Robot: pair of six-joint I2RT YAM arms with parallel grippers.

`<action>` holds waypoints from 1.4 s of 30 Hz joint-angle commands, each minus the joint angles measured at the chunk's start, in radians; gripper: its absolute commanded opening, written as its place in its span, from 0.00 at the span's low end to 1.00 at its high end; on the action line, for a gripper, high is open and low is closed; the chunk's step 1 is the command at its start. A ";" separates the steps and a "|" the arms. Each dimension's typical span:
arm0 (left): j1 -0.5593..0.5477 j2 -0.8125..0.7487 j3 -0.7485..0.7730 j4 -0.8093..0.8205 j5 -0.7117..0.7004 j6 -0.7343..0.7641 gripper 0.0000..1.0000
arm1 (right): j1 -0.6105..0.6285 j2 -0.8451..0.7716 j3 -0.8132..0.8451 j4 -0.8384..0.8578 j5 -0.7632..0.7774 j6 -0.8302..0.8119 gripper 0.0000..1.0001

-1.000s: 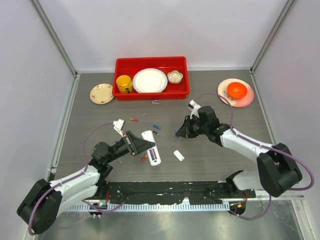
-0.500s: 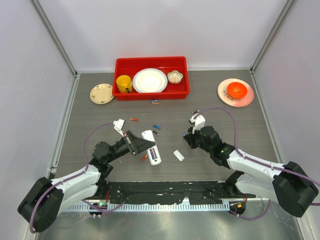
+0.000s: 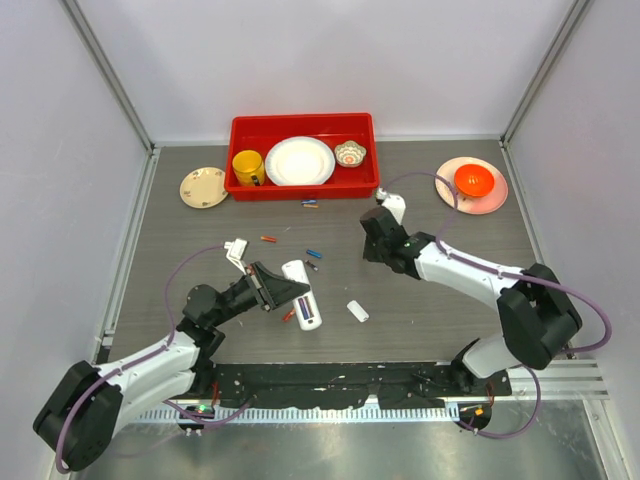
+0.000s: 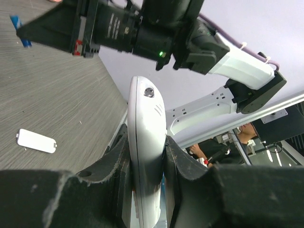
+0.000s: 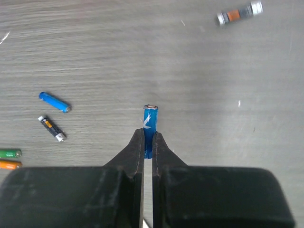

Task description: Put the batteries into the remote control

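Note:
The white remote control (image 3: 298, 282) (image 4: 145, 114) is clamped edge-on in my left gripper (image 3: 284, 289) (image 4: 145, 144), which is shut on it well above the table at the middle left; its dark recess faces up. My right gripper (image 3: 369, 243) (image 5: 147, 138) is shut on a blue battery (image 5: 150, 119) that stands up out of the fingertips, over bare table to the right of the remote. Loose batteries lie around: a blue one (image 5: 54, 102) (image 3: 313, 253), a dark one (image 5: 51, 128), a green one (image 5: 9, 153), an orange one (image 5: 8, 165) and a red one (image 3: 289, 314) beside the remote.
A small flat white cover (image 3: 357, 311) (image 4: 36, 141) lies right of the remote. At the back stands a red tray (image 3: 304, 187) with a yellow mug (image 3: 247, 166), a white plate (image 3: 299, 160) and a small bowl (image 3: 350, 153). A patterned saucer (image 3: 204, 187) and a pink plate (image 3: 495, 197) flank it.
My right arm swung toward the near edge, then back away to the table's middle, still shut on the blue battery. The left arm and the remote have not moved.

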 commanded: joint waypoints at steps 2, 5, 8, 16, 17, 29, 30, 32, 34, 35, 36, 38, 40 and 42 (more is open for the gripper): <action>0.004 -0.033 0.021 0.039 -0.016 -0.008 0.00 | -0.010 -0.104 -0.173 0.043 0.042 0.574 0.01; 0.004 -0.046 0.016 0.030 -0.031 -0.011 0.00 | 0.031 -0.104 -0.195 -0.041 0.160 0.887 0.01; 0.004 -0.059 0.009 0.025 -0.045 -0.014 0.00 | 0.057 -0.069 -0.154 -0.193 0.222 1.117 0.01; 0.004 -0.128 -0.010 -0.035 -0.071 -0.015 0.00 | 0.069 0.063 -0.043 -0.388 0.246 1.429 0.01; 0.004 -0.145 -0.011 -0.047 -0.083 -0.012 0.00 | 0.071 0.075 -0.040 -0.384 0.239 1.434 0.02; 0.004 -0.150 -0.014 -0.098 -0.092 -0.008 0.00 | 0.069 0.184 0.015 -0.368 0.194 1.426 0.30; 0.004 -0.144 -0.016 -0.096 -0.089 -0.008 0.00 | 0.069 0.184 0.014 -0.362 0.193 1.425 0.32; 0.004 -0.141 -0.017 -0.095 -0.088 -0.009 0.00 | 0.069 0.184 0.011 -0.359 0.184 1.418 0.38; 0.004 -0.138 -0.017 -0.093 -0.082 -0.011 0.00 | 0.069 0.183 0.012 -0.356 0.176 1.409 0.45; 0.004 -0.138 -0.017 -0.093 -0.083 -0.011 0.00 | 0.069 0.178 0.008 -0.356 0.168 1.403 0.46; 0.004 -0.139 -0.019 -0.093 -0.082 -0.011 0.00 | 0.069 0.174 0.008 -0.353 0.165 1.386 0.47; 0.004 -0.138 -0.020 -0.093 -0.078 -0.009 0.00 | 0.071 0.142 0.011 -0.335 0.160 1.324 0.50; 0.004 -0.141 -0.024 -0.093 -0.074 -0.011 0.00 | 0.072 0.111 0.023 -0.310 0.154 1.170 0.52; 0.004 -0.144 -0.027 -0.093 -0.071 -0.011 0.00 | 0.074 0.050 0.043 -0.278 0.156 1.025 0.53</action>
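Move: My right hand still holds a blue battery and takes it to a bare patch of table some 4 cm back, 2 cm to the right and 8 cm below. From this hand, at about 9 cm below, the battery cover lies 10 cm back and 3 cm left, a black battery 1 cm ahead and 14 cm left, and a second blue battery 4 cm ahead and 14 cm left. From my left hand, that patch is about 10 cm ahead, 17 cm right and 20 cm below. I lower my right hand about 8 cm onto the bare table beyond the battery cover, drawing it back some 4 cm. On the way down I swing the wrist roughly 60 degrees clockwise and tip the fingers steeper. Once down, I open the fingers wide and let go of the blue battery, rising barely half a centimetre at the end. ##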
